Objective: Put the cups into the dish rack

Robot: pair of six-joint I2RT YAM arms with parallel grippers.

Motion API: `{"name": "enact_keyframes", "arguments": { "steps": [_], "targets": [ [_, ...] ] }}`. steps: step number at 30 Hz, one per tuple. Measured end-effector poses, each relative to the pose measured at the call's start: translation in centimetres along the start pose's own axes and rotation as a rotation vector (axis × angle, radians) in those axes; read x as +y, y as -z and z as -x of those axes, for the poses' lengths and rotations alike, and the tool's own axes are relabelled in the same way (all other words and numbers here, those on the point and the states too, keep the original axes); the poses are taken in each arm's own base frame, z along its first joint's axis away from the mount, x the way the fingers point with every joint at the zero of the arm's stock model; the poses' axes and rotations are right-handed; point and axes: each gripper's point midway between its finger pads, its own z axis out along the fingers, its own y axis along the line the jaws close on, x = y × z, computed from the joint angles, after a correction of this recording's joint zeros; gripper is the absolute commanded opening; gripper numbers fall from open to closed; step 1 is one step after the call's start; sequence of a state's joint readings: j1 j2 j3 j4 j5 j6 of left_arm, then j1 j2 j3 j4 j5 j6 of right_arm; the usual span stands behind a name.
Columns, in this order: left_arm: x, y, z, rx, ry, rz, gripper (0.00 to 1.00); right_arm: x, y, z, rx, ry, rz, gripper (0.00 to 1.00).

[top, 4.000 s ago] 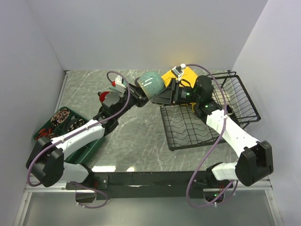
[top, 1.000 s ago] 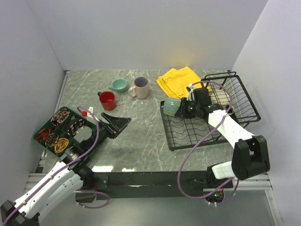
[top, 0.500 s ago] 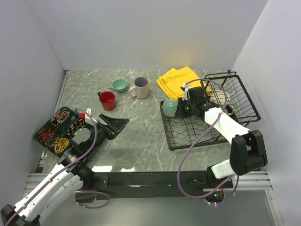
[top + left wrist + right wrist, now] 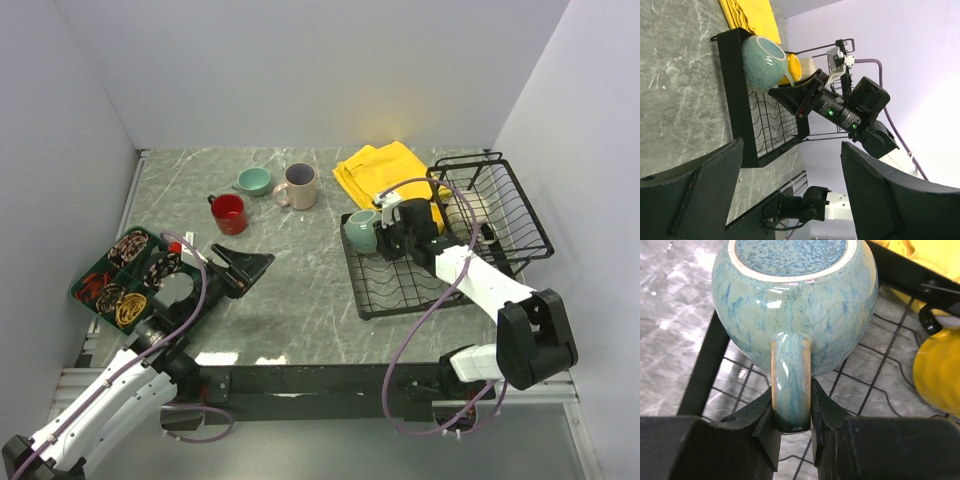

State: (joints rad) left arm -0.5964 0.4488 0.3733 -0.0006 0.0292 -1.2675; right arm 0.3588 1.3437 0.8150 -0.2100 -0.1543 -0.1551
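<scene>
My right gripper is shut on the handle of the grey-teal mug. The mug's base is turned toward the wrist camera, over the far-left corner of the black dish rack. A yellow mug sits in the rack just beside it. On the table to the far left stand a red mug, a small teal cup and a beige-pink mug. My left gripper hangs open and empty, well above the table's left middle.
A yellow cloth lies behind the rack's left corner. The rack's raised wire basket is at the right by the wall. A dark green compartmented tray with small items sits at the left edge.
My right gripper has carried the grey-teal mug down and to the right, to the rack's far-left corner. The left arm has moved left and down.
</scene>
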Motion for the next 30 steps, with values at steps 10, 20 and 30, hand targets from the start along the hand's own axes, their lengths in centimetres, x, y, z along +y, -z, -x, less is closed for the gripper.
{"name": "enact_keyframes", "arguments": {
  "steps": [10, 20, 30],
  "targets": [
    [0.1, 0.1, 0.0, 0.000, 0.000, 0.004, 0.85, -1.7, -0.9, -0.9, 0.016, 0.054, -0.071, 0.32],
    [0.0, 0.2, 0.1, -0.003, 0.000, -0.002, 0.85, -3.6, -2.0, -3.1, 0.095, 0.044, -0.139, 0.53],
    [0.6, 0.3, -0.1, 0.001, -0.014, 0.022, 0.85, -3.7, -0.6, -2.2, 0.080, 0.086, -0.137, 0.73]
  ]
}}
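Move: The right hand already grips the teal cup by its handle, with the cup's middle about 3 cm ahead and 4 cm left of the fingers, at their height. Its spot in the rack is some 4 cm ahead of the hand, straight in line and 4 cm lower; the yellow cup stands about 6 cm ahead and 9 cm to the right. The yellow cloth lies 14 cm ahead, 2 cm right. From the left hand, the teal cup is roughly 12 cm ahead, 20 cm right and 12 cm lower. Carry the teal cup by its handle to the right and down into the rack, about 4 cm each way and slightly forward, towards the yellow cup, rolling the wrist some 10 degrees so its left side dips. Start opening the fingers on the way down, let go of the handle at the bottom, then lift the open gripper about 2 cm. ##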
